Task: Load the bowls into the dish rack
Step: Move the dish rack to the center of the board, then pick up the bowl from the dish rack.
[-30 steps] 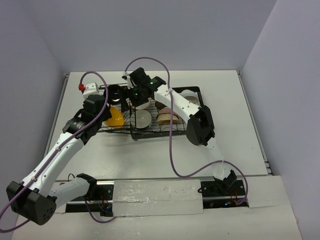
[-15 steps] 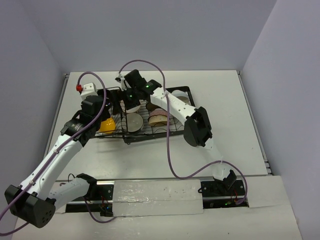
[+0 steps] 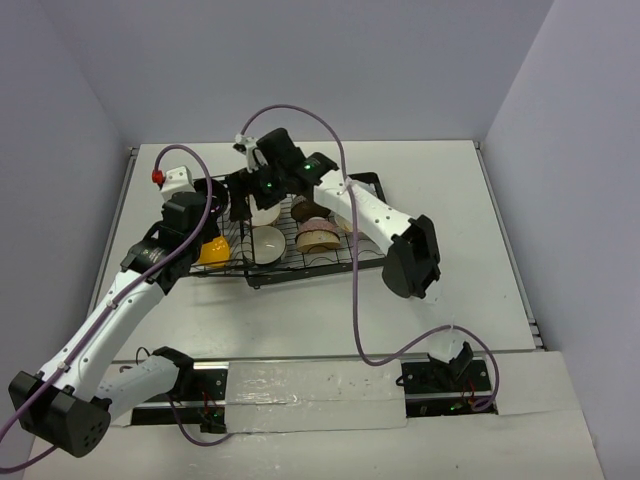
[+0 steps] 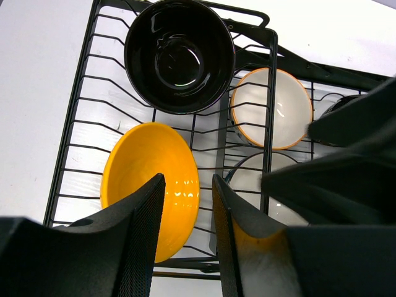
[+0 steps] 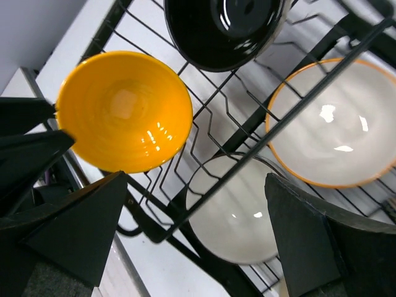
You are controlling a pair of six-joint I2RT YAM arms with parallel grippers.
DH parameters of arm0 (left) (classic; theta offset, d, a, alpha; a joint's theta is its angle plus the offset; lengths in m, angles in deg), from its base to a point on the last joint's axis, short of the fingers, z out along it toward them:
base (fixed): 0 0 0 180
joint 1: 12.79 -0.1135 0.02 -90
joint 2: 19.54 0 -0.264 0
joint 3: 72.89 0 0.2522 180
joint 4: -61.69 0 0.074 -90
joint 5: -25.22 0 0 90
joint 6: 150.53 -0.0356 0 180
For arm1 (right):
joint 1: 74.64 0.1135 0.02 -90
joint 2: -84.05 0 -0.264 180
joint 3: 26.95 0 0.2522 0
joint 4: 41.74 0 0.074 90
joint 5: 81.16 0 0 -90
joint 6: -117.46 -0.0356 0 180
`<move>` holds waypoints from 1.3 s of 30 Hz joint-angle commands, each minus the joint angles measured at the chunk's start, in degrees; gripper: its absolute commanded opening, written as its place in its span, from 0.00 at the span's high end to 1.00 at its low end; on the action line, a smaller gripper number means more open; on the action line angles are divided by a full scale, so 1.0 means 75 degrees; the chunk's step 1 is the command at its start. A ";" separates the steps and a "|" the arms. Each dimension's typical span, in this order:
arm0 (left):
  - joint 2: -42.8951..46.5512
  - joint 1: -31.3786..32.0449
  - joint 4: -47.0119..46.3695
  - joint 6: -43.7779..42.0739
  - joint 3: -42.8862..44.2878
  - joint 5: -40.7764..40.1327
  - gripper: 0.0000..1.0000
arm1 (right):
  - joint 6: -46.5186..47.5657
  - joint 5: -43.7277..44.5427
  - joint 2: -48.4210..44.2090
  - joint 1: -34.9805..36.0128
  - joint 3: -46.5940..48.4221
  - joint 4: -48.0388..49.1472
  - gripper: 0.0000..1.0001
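Note:
The black wire dish rack (image 3: 300, 268) holds several bowls. In the left wrist view a black bowl (image 4: 179, 55), an orange-yellow bowl (image 4: 145, 179), a white orange-rimmed bowl (image 4: 272, 108) and a greyish bowl (image 4: 247, 179) lie in it. Tan and brown bowls (image 3: 318, 235) sit further right. My left gripper (image 4: 185, 182) is open, its fingers straddling the yellow bowl's right rim with a gap showing. My right gripper (image 5: 198, 229) hangs wide open over the greyish bowl (image 5: 238, 210), with a rack wire (image 5: 247, 151) crossing between its jaws.
The rack lies on a white table (image 3: 440, 200) enclosed by pale walls. The right arm (image 3: 370, 215) reaches across the rack from the right. Purple cables (image 3: 350, 300) loop over the table in front of the rack.
The rack and its bowls slid left between one second and half a second ago, and the right gripper moved left with it. Since then little has moved; the right elbow swung slightly right.

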 commanded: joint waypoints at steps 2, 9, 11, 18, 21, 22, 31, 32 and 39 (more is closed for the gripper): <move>0.0165 -0.0040 -0.0182 -0.0018 0.0006 -0.0191 0.59 | 0.0444 0.0292 -0.1093 -0.0248 -0.0326 0.0123 0.00; 0.0260 -0.0040 -0.0276 -0.0041 -0.0065 -0.0215 0.59 | 0.0936 0.3652 -0.2382 -0.0354 -0.1263 0.0380 0.00; 0.0201 -0.0052 -0.0264 -0.0041 -0.0041 -0.0180 0.59 | 0.1065 0.5694 -0.3257 -0.0330 -0.2289 0.1253 0.00; 0.0107 -0.0052 -0.0264 -0.0088 -0.0018 -0.0063 0.59 | 0.1032 0.6551 -0.4552 -0.0681 -0.4219 0.1907 0.18; 0.0095 -0.0052 -0.0264 -0.0088 -0.0018 0.0007 0.59 | 0.0727 0.7053 -0.4914 -0.0693 -0.4534 0.1577 0.34; 0.0107 -0.0052 -0.0252 -0.0088 -0.0029 0.0019 0.59 | 0.0598 0.7344 -0.5066 -0.0705 -0.4697 0.1565 0.40; 0.0212 -0.0052 -0.0334 -0.0100 -0.0076 0.0547 0.59 | -0.1089 0.7161 -0.6285 -0.1291 -0.5905 -0.0073 0.67; 0.0224 -0.0052 -0.0346 -0.0111 -0.0076 0.0593 0.59 | -0.1195 0.7009 -0.6333 -0.1291 -0.5964 -0.0204 0.70; 0.0365 -0.0052 -0.0404 -0.0135 -0.0088 0.0922 0.59 | -0.1454 0.5943 -0.6919 -0.1291 -0.7264 0.0029 0.87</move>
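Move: The dish rack's right end lies about 33 cm to the right of the right hand, roughly level with it in reach and some 12 cm lower. On the way there, the pink bowl stands about 16 cm right and 4 cm back, and the floral bowl 24 cm right and 1 cm back; the near white bowl is only 4 cm right and 6 cm back. From the left hand, the rack's right end is about 40 cm right and 2 cm ahead. The right hand, already rising from the rack's divider, swings about 30 cm to the right over the bowls towards the rack's right end, climbing some 10 cm and bowing a little forward on the way before it sinks about 7 cm and draws back. As it travels, the wrist turns roughly 50 degrees clockwise so that the fingers, which pointed left, come to point forward and down, and from about halfway they close from wide open to nearly shut on nothing. ##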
